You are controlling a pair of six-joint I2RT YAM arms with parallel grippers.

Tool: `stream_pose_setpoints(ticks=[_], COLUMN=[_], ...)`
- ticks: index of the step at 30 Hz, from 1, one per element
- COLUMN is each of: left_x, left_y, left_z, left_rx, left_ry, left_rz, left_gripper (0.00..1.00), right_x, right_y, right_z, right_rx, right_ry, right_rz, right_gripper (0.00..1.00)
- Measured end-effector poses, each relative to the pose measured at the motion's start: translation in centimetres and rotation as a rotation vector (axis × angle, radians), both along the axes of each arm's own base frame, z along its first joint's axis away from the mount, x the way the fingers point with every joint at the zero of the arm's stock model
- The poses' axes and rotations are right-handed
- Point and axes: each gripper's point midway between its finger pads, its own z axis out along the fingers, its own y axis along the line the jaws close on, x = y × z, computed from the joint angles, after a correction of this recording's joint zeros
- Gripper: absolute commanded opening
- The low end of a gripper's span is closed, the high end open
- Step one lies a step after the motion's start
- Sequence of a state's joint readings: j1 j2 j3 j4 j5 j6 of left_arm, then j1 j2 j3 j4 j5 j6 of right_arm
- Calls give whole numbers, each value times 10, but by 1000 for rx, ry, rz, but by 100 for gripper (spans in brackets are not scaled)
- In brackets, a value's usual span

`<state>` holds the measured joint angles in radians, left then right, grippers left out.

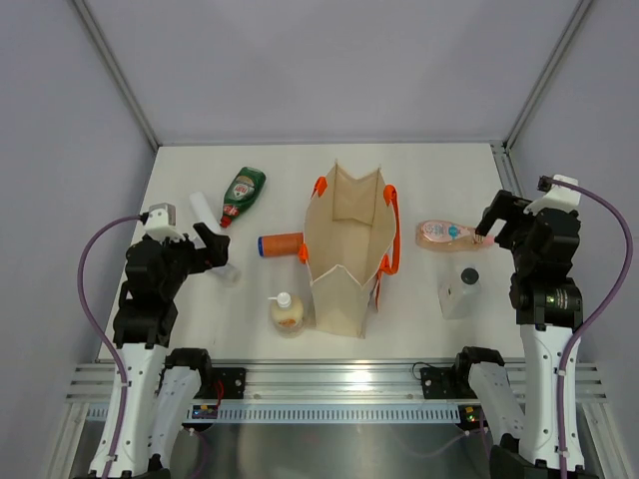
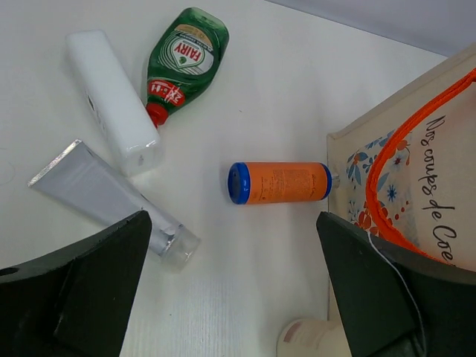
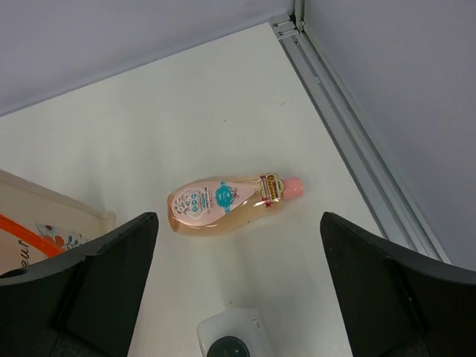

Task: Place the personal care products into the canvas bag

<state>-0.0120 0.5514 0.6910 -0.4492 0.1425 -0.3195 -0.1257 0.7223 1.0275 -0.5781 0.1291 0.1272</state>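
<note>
The beige canvas bag [image 1: 349, 249] stands open at the table's middle. To its left lie the green red-capped bottle [image 1: 244, 190], white tube [image 1: 203, 210], orange cylinder [image 1: 283, 244] and a silvery clear-capped tube [image 2: 104, 197]. The cream pump bottle [image 1: 287, 311] stands in front. To the bag's right lie the pink clear bottle [image 1: 449, 236] and the upright white black-capped bottle [image 1: 461, 291]. My left gripper [image 1: 215, 249] is open and empty above the silvery tube, with the orange cylinder [image 2: 279, 183] ahead. My right gripper [image 1: 494, 225] is open and empty above the pink bottle [image 3: 223, 204].
Grey walls enclose the table on the left, back and right. An aluminium rail [image 3: 349, 126] runs along the right edge close to the pink bottle. The bag's orange handles [image 1: 392, 235] are on its left and right sides.
</note>
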Motion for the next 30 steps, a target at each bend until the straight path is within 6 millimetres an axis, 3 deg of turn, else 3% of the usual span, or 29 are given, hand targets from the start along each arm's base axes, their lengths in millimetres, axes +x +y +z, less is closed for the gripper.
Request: stream_pose_setpoints(ticks=[3, 8, 11, 14, 21, 24, 30], left_x=[-1, -2, -3, -4, -12, -15, -16], left_y=[-3, -7, -7, -5, 1, -1, -6], left_z=[0, 1, 2, -6, -27, -27, -24], left_rx=[-11, -31, -53, -84, -159, -192, -252], left_ry=[1, -1, 2, 45, 169, 178, 175], left_rz=[-14, -25, -18, 15, 114, 126, 127], left_gripper=[99, 99, 99, 99, 99, 99, 99], right_x=[-3, -30, -47, -52, -39, -43, -44], right_y=[14, 74, 104, 117, 113, 113, 85], right_z=[-2, -21, -24, -30, -60, -77, -94], right_rx=[-84, -267, -268, -202, -73, -81, -188], right_ry=[27, 149, 161, 191, 362, 422, 524], right_rz=[133, 651, 883, 967, 930, 922, 793], right_gripper=[100, 99, 99, 100, 99, 100, 100])
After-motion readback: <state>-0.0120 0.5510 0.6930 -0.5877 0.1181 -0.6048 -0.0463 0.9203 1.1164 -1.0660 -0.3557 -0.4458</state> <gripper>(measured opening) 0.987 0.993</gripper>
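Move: The right hand hovers open and high. The white bottle with the black cap stands roughly 11 cm back from it, some 3 cm to its left and 22 cm lower. The pink bottle lies about 6 cm ahead, 3 cm left and 27 cm below; the canvas bag stands some 26 cm left and 3 cm back, its middle 16 cm lower. From the left hand, the white bottle is about 55 cm to the right, 10 cm back and 15 cm lower. Heading for the white bottle, the open right hand first swings about 12 cm left and 5 cm back, turning some 55 degrees counter-clockwise. It then sinks, about 9 cm in all, tipping its fingers well downward and easing 3 cm back to the right over the bottle, touching nothing yet. The left hand, also open, dips and draws back 2 cm or so, tilting slightly down and rolling its left side lower. ##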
